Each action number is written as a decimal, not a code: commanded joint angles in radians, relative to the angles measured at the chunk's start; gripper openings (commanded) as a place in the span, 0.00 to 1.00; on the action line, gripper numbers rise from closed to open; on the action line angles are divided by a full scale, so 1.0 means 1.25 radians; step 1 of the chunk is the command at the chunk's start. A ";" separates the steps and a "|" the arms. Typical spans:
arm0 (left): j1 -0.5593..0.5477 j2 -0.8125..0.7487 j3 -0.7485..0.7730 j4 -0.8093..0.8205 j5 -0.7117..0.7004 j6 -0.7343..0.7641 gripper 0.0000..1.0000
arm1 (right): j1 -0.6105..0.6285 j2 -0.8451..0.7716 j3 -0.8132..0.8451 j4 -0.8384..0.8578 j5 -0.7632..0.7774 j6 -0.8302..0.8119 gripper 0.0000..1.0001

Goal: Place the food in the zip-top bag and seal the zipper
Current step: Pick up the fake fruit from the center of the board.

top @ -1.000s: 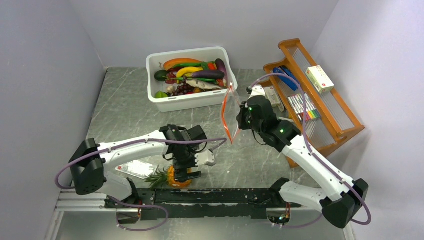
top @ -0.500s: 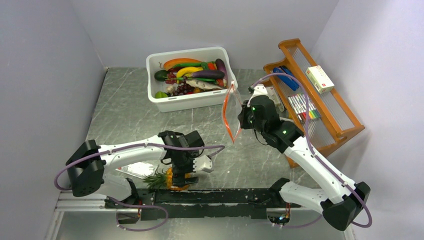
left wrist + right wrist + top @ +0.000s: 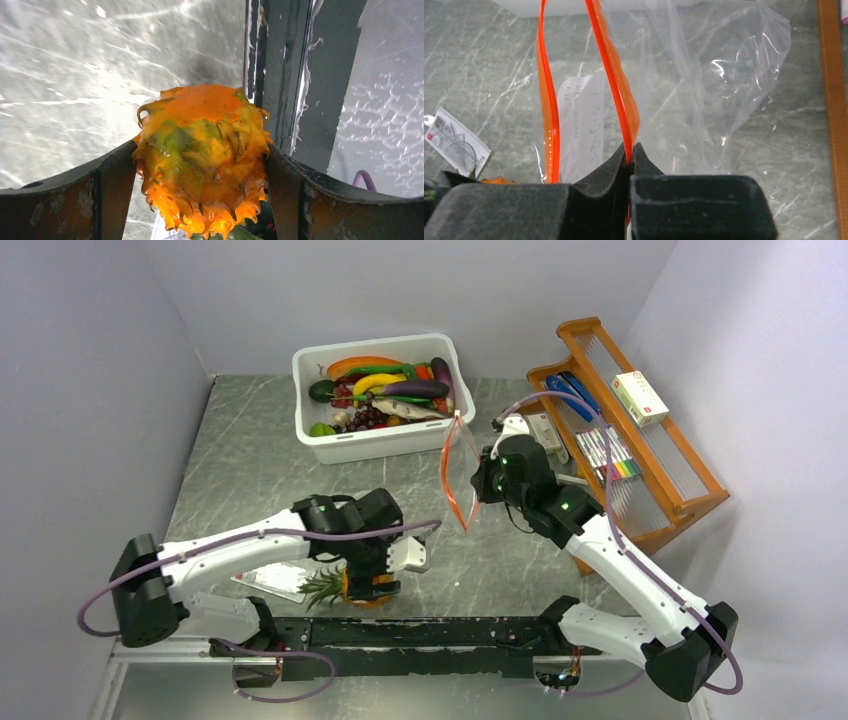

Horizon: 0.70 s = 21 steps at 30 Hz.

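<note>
The orange pineapple (image 3: pixel 200 135) with its green crown (image 3: pixel 320 587) lies at the table's near edge. My left gripper (image 3: pixel 372 583) reaches down over it, and in the left wrist view both fingers (image 3: pixel 115 180) press against the fruit's sides. My right gripper (image 3: pixel 478 485) holds the clear zip-top bag (image 3: pixel 458 470) upright above the middle of the table, shut on one lip of the orange-red zipper (image 3: pixel 616 85). The other lip (image 3: pixel 548 100) hangs apart, so the mouth gapes. A white label (image 3: pixel 581 120) shows through the plastic.
A white tub (image 3: pixel 380 445) of more toy fruit and vegetables stands at the back. A wooden rack (image 3: pixel 690 480) with pens and a box lines the right side. A flat white card (image 3: pixel 270 578) lies left of the pineapple. A black rail (image 3: pixel 450 632) runs along the near edge.
My left gripper has stayed over the pineapple and its fingers have closed in on the fruit. The right arm and the bag have barely shifted.
</note>
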 commanded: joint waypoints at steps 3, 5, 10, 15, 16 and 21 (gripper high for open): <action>-0.003 -0.138 0.006 0.124 -0.037 -0.040 0.47 | -0.005 0.003 -0.027 0.017 -0.046 0.023 0.00; 0.003 -0.184 0.009 0.160 -0.063 -0.061 0.46 | -0.004 0.005 -0.019 0.005 -0.045 0.022 0.00; 0.046 -0.279 0.073 0.272 -0.131 -0.198 0.37 | -0.005 -0.002 -0.041 0.017 -0.064 0.037 0.00; 0.049 -0.400 -0.002 0.613 -0.081 -0.351 0.38 | -0.003 0.007 -0.063 0.074 -0.139 0.075 0.00; 0.049 -0.426 -0.032 0.698 -0.092 -0.378 0.37 | -0.004 0.009 -0.064 0.082 -0.151 0.083 0.00; 0.049 -0.535 -0.199 1.097 -0.176 -0.471 0.34 | -0.002 0.035 -0.050 0.115 -0.211 0.109 0.00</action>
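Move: Ahead and to the right of the left hand, which already grips the fake pineapple, the open mouth of the zip-top bag lies about 18 cm farther out, 17 cm to the right and some 10 cm higher. The white card is about 17 cm to the left and 4 cm ahead; the food bin's middle is roughly 42 cm ahead and 3 cm right. From the right hand, holding the bag, the pineapple lies about 17 cm back, 20 cm left and 13 cm below. Lifting the fake pineapple some 26 cm, the left hand drifts about 5 cm forward and 4 cm right, while its wrist swings up by roughly 75 degrees, so that fingers that pointed down end level, facing right towards the bag. They keep their grip throughout. The right hand, still pinching the bag's rim, eases a few centimetres left, down and slightly back. ##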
